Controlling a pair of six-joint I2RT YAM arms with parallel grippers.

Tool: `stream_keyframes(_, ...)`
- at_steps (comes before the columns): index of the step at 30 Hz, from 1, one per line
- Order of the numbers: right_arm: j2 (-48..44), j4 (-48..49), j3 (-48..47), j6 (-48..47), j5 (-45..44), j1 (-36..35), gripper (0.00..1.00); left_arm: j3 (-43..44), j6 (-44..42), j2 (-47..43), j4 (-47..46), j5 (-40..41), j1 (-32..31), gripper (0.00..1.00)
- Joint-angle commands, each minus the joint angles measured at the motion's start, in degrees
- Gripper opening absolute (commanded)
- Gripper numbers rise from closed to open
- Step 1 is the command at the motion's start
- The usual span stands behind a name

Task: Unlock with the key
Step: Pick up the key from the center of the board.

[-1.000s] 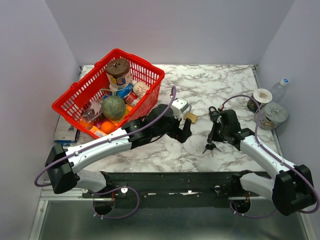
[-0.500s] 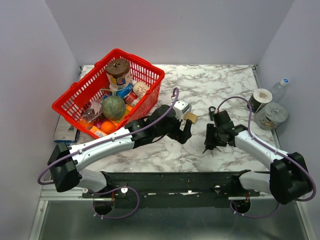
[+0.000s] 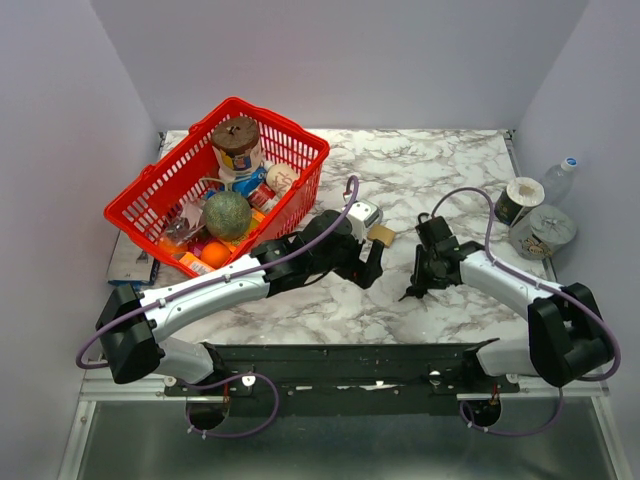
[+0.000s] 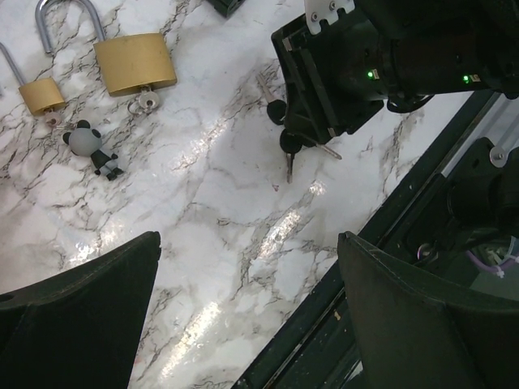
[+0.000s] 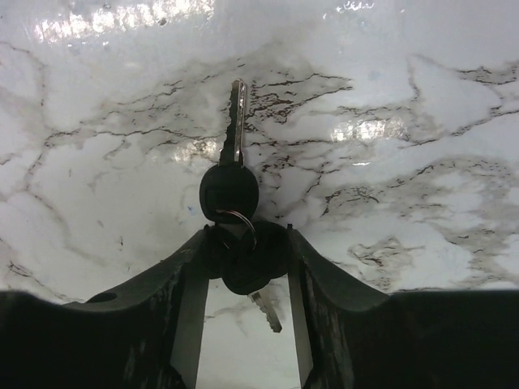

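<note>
A bunch of keys (image 5: 229, 192) with black heads lies on the marble table. My right gripper (image 5: 246, 235) is closing on the black heads, which fill the gap from finger to finger; one blade points away from me and another blade (image 5: 266, 309) shows between the fingers. From above, the right gripper (image 3: 414, 287) is tilted down over the keys (image 3: 409, 296). A large brass padlock (image 4: 134, 63) and a small one (image 4: 40, 95) lie beyond my left gripper (image 4: 247, 237), which hovers open with nothing in it. In the top view the padlock (image 3: 381, 234) sits just past the left gripper (image 3: 372, 262).
A red basket (image 3: 130, 212) full of items stands at the back left. A grey panda charm (image 4: 93, 148) lies by the small padlock. Two cups (image 3: 545, 230) and a bottle (image 3: 558, 180) stand off the right edge. The table's front rail (image 4: 381, 243) runs close beneath the left gripper.
The right gripper opened, moved down over the keys, then narrowed on their black heads. The left arm has barely moved.
</note>
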State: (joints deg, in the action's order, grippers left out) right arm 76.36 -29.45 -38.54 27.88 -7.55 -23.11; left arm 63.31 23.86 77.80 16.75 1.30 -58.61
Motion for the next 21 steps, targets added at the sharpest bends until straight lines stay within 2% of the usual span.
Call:
stream_keyframes(1, 3.97, -0.17, -0.48, 1.65, 0.08, -0.70, 0.36, 1.03, 0.75, -0.98, 0.83, -1.30, -0.01, 0.97)
stream_keyframes(3, 4.85, 0.01, -1.18, 1.65, 0.08, -1.14, 0.27, 0.94, 0.75, -1.16, 0.74, -1.21, -0.01, 0.96)
stream_keyframes(8, 4.94, 0.80, -1.71, 1.13, 1.66, -2.11, 0.17, 0.94, 0.66, -1.33, 0.82, -1.21, -0.01, 0.97)
stream_keyframes(12, 3.10, 2.29, -1.45, 0.86, 3.42, -2.20, 0.02, 0.68, 0.84, -1.16, 0.47, -2.61, -0.01, 0.97)
stream_keyframes(21, -3.84, 5.19, 0.66, 1.39, 6.76, -2.20, 0.01, 0.59, 1.10, -0.98, 0.30, -3.23, -0.01, 0.96)
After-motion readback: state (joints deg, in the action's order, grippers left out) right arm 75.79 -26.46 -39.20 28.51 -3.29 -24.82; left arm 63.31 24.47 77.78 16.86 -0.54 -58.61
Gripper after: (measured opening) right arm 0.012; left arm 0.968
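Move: The keys lie on the table right at the right hand's half-open fingertips, the middle of the bunch about 1 cm below the hand point, with one blade pointing forward. From that hand the gold padlock is about 13 cm ahead and 9 cm to the left, the black padlock some 16 cm ahead and 2 cm to the right. From the left hand, the keys are roughly 14 cm right, 4 cm ahead and 19 cm below. The right hand, low over the table with its fingers around the black key heads, slides about 3 cm to the left, easing some 1 cm forward at first and then a little back, while the half-open fingers close all the way by the ring and heads. Once shut, the hand starts up by about 1 cm, with a slight tilt; whether the fingertips have caught the ring or a key head can't be seen. ##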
